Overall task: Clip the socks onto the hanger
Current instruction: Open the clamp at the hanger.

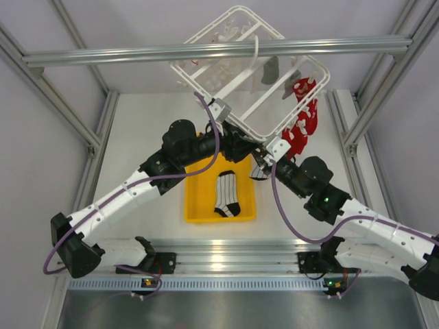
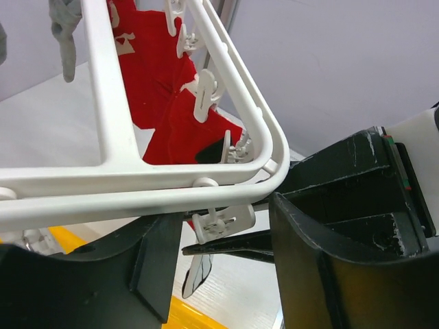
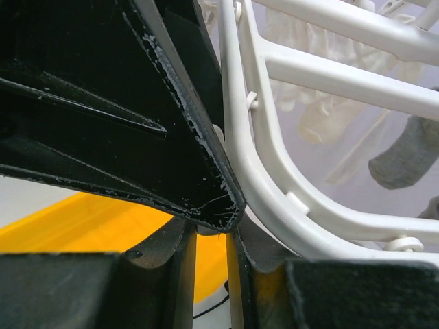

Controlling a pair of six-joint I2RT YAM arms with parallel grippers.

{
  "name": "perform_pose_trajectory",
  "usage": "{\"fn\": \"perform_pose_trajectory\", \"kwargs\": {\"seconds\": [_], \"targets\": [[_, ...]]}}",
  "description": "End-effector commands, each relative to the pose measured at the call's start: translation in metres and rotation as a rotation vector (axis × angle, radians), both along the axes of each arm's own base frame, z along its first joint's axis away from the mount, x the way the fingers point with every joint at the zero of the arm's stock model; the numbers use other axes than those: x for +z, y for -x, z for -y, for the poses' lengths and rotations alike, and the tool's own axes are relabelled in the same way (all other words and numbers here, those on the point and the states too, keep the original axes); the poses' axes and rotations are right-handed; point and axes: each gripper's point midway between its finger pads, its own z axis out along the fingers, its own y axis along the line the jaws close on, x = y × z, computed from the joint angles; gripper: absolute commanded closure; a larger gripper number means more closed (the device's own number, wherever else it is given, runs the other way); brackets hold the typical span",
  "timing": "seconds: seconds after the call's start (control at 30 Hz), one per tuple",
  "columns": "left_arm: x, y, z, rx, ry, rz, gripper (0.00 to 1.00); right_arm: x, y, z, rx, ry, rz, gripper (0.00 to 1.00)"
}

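The white hanger (image 1: 269, 25) hangs tilted from the beam, with red socks (image 1: 302, 116) clipped along its right side. At its near corner, my left gripper (image 1: 239, 145) stands open, its jaws either side of a small white clip (image 2: 223, 223) under the frame's rim (image 2: 103, 103). My right gripper (image 1: 264, 163) is shut on a striped sock (image 2: 195, 277), which dangles just below that clip. In the right wrist view its fingertips (image 3: 211, 236) sit pinched beneath the hanger corner (image 3: 274, 178). Another striped sock (image 1: 228, 195) lies in the yellow tray (image 1: 195, 205).
A grey aluminium beam (image 1: 137, 55) crosses overhead and carries the hanger's hook. A grey sock (image 1: 269, 70) and pale socks (image 3: 309, 116) hang from the far clips. Upright frame posts stand at both sides of the white table.
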Motion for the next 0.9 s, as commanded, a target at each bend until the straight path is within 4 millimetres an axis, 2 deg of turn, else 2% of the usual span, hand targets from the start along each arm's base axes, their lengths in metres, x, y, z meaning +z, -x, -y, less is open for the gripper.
{"fn": "perform_pose_trajectory", "kwargs": {"seconds": [0.0, 0.13, 0.23, 0.27, 0.37, 0.4, 0.53, 0.6, 0.7, 0.8, 0.87], "targets": [[0.027, -0.01, -0.002, 0.062, 0.041, 0.041, 0.43, 0.022, 0.003, -0.003, 0.0, -0.034, 0.043, 1.0], [0.023, -0.014, -0.004, 0.09, 0.009, 0.05, 0.53, 0.022, 0.001, -0.001, -0.015, -0.034, 0.04, 1.0], [0.022, -0.018, -0.006, 0.112, -0.012, 0.055, 0.65, 0.023, 0.0, 0.001, -0.027, -0.03, 0.046, 1.0], [0.021, -0.021, -0.008, 0.13, -0.014, 0.052, 0.72, 0.022, 0.0, 0.001, -0.027, -0.026, 0.045, 1.0], [0.021, -0.023, -0.008, 0.138, -0.027, 0.049, 0.81, 0.021, 0.0, 0.003, -0.037, -0.025, 0.044, 1.0], [0.016, -0.023, -0.007, 0.134, -0.046, 0.032, 0.87, 0.022, 0.0, 0.004, -0.038, -0.027, 0.045, 1.0], [0.009, -0.023, -0.005, 0.12, -0.073, 0.019, 0.99, 0.02, 0.001, 0.004, -0.037, -0.024, 0.03, 1.0], [0.006, -0.023, -0.005, 0.119, -0.087, 0.015, 1.0, 0.019, 0.001, 0.004, -0.036, -0.021, 0.02, 1.0], [0.007, -0.018, -0.004, 0.09, -0.094, 0.029, 1.0, 0.018, 0.0, 0.008, -0.046, -0.035, -0.002, 0.9], [0.008, -0.009, -0.001, 0.034, -0.093, 0.051, 1.0, 0.021, 0.002, 0.007, -0.026, -0.056, -0.005, 0.9], [0.011, 0.003, 0.003, -0.036, -0.084, 0.074, 1.0, 0.022, 0.006, 0.003, 0.013, -0.062, 0.0, 0.79]]}}
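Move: At the lower near corner of the hanger, the clamp sits just past the left hand point, about 1 cm ahead and 1 cm right at nearly its height, between the open fingers. The hanger's corner is 3 cm above and 2 cm right, level fore and aft. The held striped sock hangs some 6 cm below and 3 cm right; red socks hang about 8 cm ahead, 11 cm right and 4 cm lower. From the right hand, the clamp is roughly 3 cm above and 1 cm left, level fore and aft. Closing by about a third of their opening, the left fingers pinch the clamp from both sides and stop on it, then keep squeezing while the hand sinks about 1.5 cm and its fingertips tip down some 5 degrees. Just beneath, the right hand keeps its hold on the striped sock and sinks about 1 cm alongside. ##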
